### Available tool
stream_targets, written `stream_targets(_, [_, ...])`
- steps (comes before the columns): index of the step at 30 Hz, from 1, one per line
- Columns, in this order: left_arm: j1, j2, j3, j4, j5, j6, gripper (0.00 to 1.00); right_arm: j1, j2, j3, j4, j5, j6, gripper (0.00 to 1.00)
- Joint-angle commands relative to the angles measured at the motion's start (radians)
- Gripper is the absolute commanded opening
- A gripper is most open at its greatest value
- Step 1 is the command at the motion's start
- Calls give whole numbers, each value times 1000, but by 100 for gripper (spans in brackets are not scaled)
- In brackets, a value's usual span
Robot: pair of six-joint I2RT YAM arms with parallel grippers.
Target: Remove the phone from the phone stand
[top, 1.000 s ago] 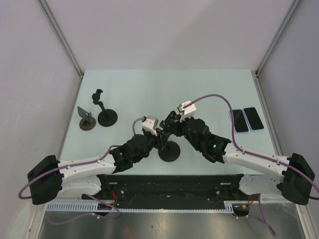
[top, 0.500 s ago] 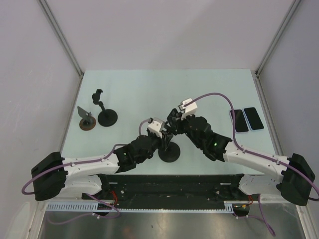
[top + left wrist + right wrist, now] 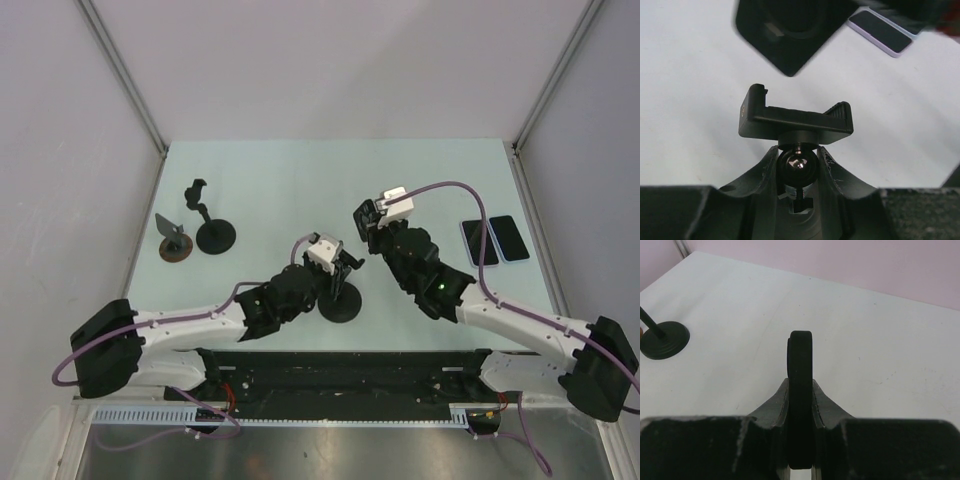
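The black phone stand (image 3: 340,303) stands on its round base near the table's front middle. My left gripper (image 3: 339,272) is shut on the stand's ball joint (image 3: 796,167), just under its empty clamp (image 3: 795,117). My right gripper (image 3: 366,220) is shut on the black phone (image 3: 362,214) and holds it up and to the right of the clamp, apart from it. In the right wrist view the phone (image 3: 801,380) sits edge-on between the fingers (image 3: 780,402). In the left wrist view the phone (image 3: 790,35) hangs above the clamp.
Two more phones (image 3: 482,242) (image 3: 508,237) lie flat at the right edge. A second black stand (image 3: 214,235) and a small brown-based stand (image 3: 175,246) are at the left. The tent walls close in the back and sides.
My right gripper has moved up and to the right with the phone, away from the clamp. My left arm has shifted right and holds the stand.
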Motion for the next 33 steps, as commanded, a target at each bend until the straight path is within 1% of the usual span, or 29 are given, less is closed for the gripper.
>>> stream_targets(1, [128, 2, 34, -104, -27, 91, 0, 1, -123, 27, 15, 83, -12, 0])
stream_targets(2, [181, 1, 40, -104, -10, 99, 0, 1, -142, 21, -12, 89, -12, 0])
stream_targets(4, [232, 10, 70, -104, 1, 122, 0, 5, -203, -4, -32, 109, -12, 0])
stream_targets(5, [289, 17, 82, -104, 28, 129, 0, 4, -225, -14, -54, 115, -11, 0])
stream_targets(7, [341, 45, 117, -104, 53, 149, 0, 4, -292, -30, -80, 129, 0, 0])
stream_targets(8, [390, 59, 128, -104, 62, 157, 0, 5, -314, -45, -109, 133, 4, 0])
stream_targets(12, [501, 128, 210, -105, 84, 200, 0, 8, -410, -79, -184, 149, 30, 0])
stream_targets(16, [599, 204, 284, -120, 97, 281, 0, 11, -492, -99, -241, 150, 38, 0])
stream_targets(17, [639, 230, 300, -128, 104, 289, 0, 11, -516, -100, -261, 153, 38, 0])
stream_targets(19, [679, 252, 338, -143, 148, 313, 0, 11, -536, -103, -270, 155, 37, 0])
stream_targets(20, [721, 276, 362, -151, 174, 320, 0, 15, -545, -103, -304, 156, 35, 0])
stream_targets(22, [778, 296, 387, -171, 238, 344, 0, 15, -567, -106, -316, 164, 32, 0])
stream_targets(24, [812, 326, 425, -186, 281, 373, 0, 13, -584, -110, -327, 163, 21, 0])
stream_targets(25, [843, 335, 436, -194, 329, 384, 0, 15, -588, -113, -330, 161, 20, 0])
stream_targets(27, [870, 364, 468, -205, 372, 405, 0, 16, -595, -116, -330, 158, 18, 0])
stream_targets(29, [909, 385, 493, -220, 450, 416, 0, 16, -596, -117, -335, 155, 17, 0])
stream_targets(33, [950, 421, 508, -229, 562, 429, 0, 18, -590, -119, -332, 152, 11, 0])
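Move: The left hand, gripping the emptied stand's neck, has the open spot for it about 27 cm ahead, 24 left and some 16 below; the black stand is roughly 20 ahead and 36 left, the brown stand 17 ahead and 46 left. For the right hand, holding the phone, the near phone lies about 32 cm right, 10 ahead and 26 down, the far phone 41 right and 11 ahead. Keeping its grip on the emptied stand's neck, the left hand swings it forward and left at an even height, about 35 cm in all, towards the spot just right of the black stand, turning some 25 degrees counter-clockwise with its left side tilting up. The right hand keeps the phone pinched and carries it right, towards the side where the two phones lie, drawing back about 7 cm and rising slightly. ##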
